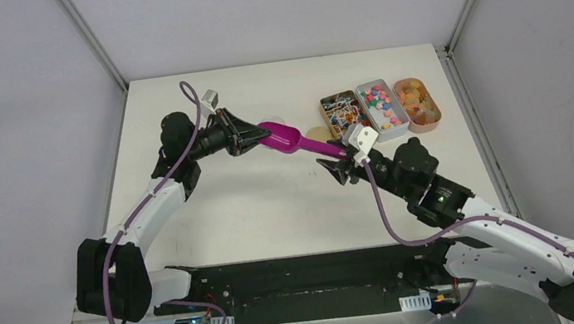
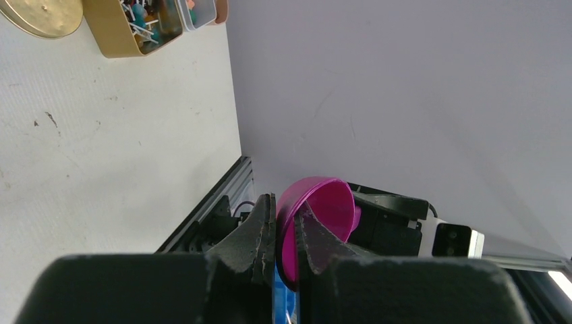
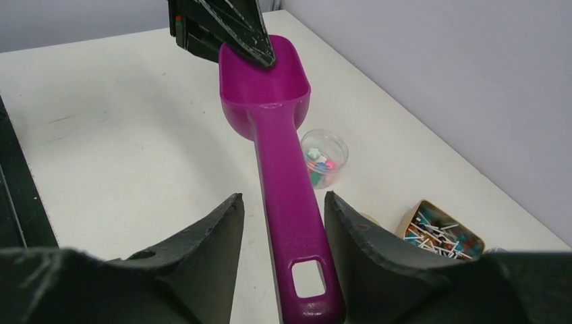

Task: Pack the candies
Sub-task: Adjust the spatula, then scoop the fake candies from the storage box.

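Note:
The purple scoop [image 1: 291,139] hangs level above the table between both arms. My left gripper [image 1: 260,134] is shut on the rim of its bowl [image 2: 328,208], one finger inside and one outside. My right gripper [image 3: 283,199] is open around the handle [image 3: 291,223], with a gap on each side. The scoop bowl [image 3: 264,79] looks empty. The candies [image 1: 379,105], small pieces in mixed colours, fill a clear tray at the back right. A few more candies lie in a small clear jar [image 3: 324,157] beyond the scoop.
A gold tin [image 1: 342,113] of stick sweets stands left of the candy tray, and an orange-filled container [image 1: 418,103] right of it. A round gold lid [image 1: 315,135] lies beside the tin. Grey walls close in the table's sides.

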Available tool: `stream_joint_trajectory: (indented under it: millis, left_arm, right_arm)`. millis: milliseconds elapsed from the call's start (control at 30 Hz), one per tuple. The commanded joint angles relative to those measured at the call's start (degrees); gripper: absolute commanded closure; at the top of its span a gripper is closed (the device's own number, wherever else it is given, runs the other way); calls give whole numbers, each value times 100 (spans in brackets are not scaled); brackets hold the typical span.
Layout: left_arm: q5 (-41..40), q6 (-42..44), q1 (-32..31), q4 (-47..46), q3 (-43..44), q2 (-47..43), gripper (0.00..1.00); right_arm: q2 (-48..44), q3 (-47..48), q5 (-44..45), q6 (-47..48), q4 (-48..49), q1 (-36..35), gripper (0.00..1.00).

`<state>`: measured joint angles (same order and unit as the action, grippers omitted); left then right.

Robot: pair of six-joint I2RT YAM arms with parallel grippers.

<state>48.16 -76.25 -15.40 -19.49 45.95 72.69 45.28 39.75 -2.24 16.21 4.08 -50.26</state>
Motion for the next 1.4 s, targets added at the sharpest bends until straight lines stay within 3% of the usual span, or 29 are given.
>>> stream_joint_trajectory:
  millis: [0, 67, 533, 733, 833, 967, 1067, 1233, 1367]
  left_arm:
    - [114, -134, -25, -393, 61, -136, 100]
    - [100, -125, -29, -386, 40, -124, 100]
    - [86, -132, -33, -414, -15, 15, 100]
    - [66, -88, -29, -404, -21, 85, 100]
    - [0, 109, -25, -242, 21, 113, 87]
    - [-151, 485, -25, 111, 137, 174, 48]
    - [-368, 909, -25, 453, 395, 202, 32]
    - [-1022, 1992, -25, 1167, 1072, 334, 27]
    - [-1761, 2477, -42, 1225, 1407, 589, 34]
  right_arm:
    - [-5, 122, -143, 23, 25, 78, 53]
    - [-21, 134, -251, 12, 69, 111, 58]
    - [79, 251, -594, -30, 395, 128, 64]
    - [51, 259, -706, -2, 428, 130, 100]
    - [-44, 194, -563, -37, 478, 137, 100]
    - [-113, 215, 107, -176, 351, 172, 100]
    - [-141, 352, 729, -311, -11, 228, 100]
    - [152, 945, 1667, -662, -1167, 340, 100]
    - [789, 1570, 2310, -983, -2304, 490, 100]
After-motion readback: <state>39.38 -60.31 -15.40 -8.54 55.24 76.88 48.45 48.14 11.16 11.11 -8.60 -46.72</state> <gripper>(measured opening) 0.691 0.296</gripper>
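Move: The spatula, its scoop rim still pinched by the left fingers, has its middle about 6 cm left of and 3 cm ahead of the right hand, at nearly its height, the handle running between the right fingers. That middle is some 10 cm right of the left hand and 3 cm back. From the right hand, the jar stands roughly 18 cm ahead and 13 cm left, the gold lid 16 cm straight ahead, and the lollipop box 19 cm ahead and 10 cm right, all well below. The spatula's handle is pinched as the right fingers close on it, that hand staying almost in place; only then do the left fingers open wide and let go of the scoop rim. The left hand dips about 2 cm, then pulls forward some 5 cm while tilting back up, as the right hand carries the spatula right and forward, away from it, by about 6 cm, turning clockwise. ##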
